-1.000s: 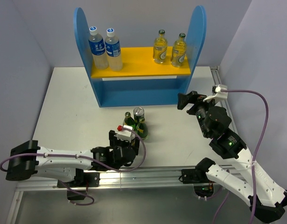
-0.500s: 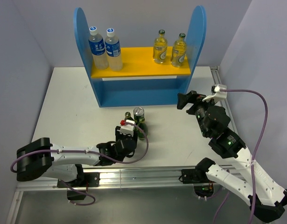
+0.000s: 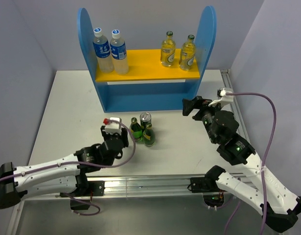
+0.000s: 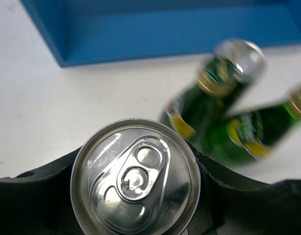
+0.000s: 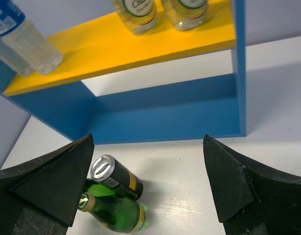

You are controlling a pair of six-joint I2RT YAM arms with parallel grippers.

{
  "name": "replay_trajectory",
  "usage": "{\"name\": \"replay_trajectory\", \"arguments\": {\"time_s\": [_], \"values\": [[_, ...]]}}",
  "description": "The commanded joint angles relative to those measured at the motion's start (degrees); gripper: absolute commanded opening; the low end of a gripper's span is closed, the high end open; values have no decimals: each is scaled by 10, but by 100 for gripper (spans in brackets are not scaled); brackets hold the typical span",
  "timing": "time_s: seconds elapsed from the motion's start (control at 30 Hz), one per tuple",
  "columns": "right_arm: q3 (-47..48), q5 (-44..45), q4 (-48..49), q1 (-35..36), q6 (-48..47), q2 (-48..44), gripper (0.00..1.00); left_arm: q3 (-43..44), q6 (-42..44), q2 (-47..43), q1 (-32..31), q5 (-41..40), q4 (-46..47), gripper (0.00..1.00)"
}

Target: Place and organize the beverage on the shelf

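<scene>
My left gripper is shut on a silver-topped can, whose lid fills the left wrist view between the black jaws. It is to the left of a small cluster on the table: two dark green bottles and a second can. Two pale-yellow bottles stand on the shelf's yellow board at its right end. My right gripper hangs open in front of the shelf's right side, nothing between its fingers. In the right wrist view the can and a green bottle lie below and to the left.
Two taller blue-labelled plastic bottles stand at the left end of the yellow board. The blue lower compartment holds nothing. The table's metal rail runs along the near edge by the arm bases.
My left gripper has shut on a can and carried it left, away from the cluster of bottles. The right gripper has drifted slightly left and stays open.
</scene>
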Motion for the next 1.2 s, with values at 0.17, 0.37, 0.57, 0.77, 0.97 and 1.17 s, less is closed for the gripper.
{"name": "replay_trajectory", "arguments": {"time_s": [0.17, 0.37, 0.57, 0.77, 0.97, 1.17], "values": [[-1, -21, 47, 53, -35, 42, 100, 60, 154, 63, 196, 81, 212, 0], [-25, -37, 60, 64, -12, 31, 100, 66, 157, 170, 338, 191, 339, 0], [-46, -28, 48, 69, -11, 32, 100, 128, 177, 294, 380, 221, 446, 0], [-52, -17, 48, 70, -15, 34, 100, 195, 177, 369, 385, 227, 473, 0], [-58, -14, 54, 70, -15, 35, 100, 251, 198, 445, 387, 210, 492, 0], [-61, -10, 54, 70, -15, 38, 100, 280, 205, 501, 389, 202, 505, 0]]}}
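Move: Straight ahead of the left hand, which already holds a black can, the left end of the shelf's lower tier lies some 29 cm out, 2 cm to its left and 3 cm lower, with the blue side panel about 7 cm left of that spot. Right of its way, 7 cm lower, stand the rear green bottle (8 cm ahead, 7 right) and the other can (13 ahead, 12 right). From the empty right hand, the front green bottle is roughly 2 cm ahead, 16 left and 24 below. Reaching forward about 26 cm, the left hand carries the gripped can past the left side of the green bottles, swinging some 7 cm left and then 5 cm back right, turning about 15 degrees counter-clockwise, and ends with the can under the yellow board's front edge, fingers still closed on it. The open right hand shifts 5 cm left towards the bottles, then sinks 5 cm and waits. ##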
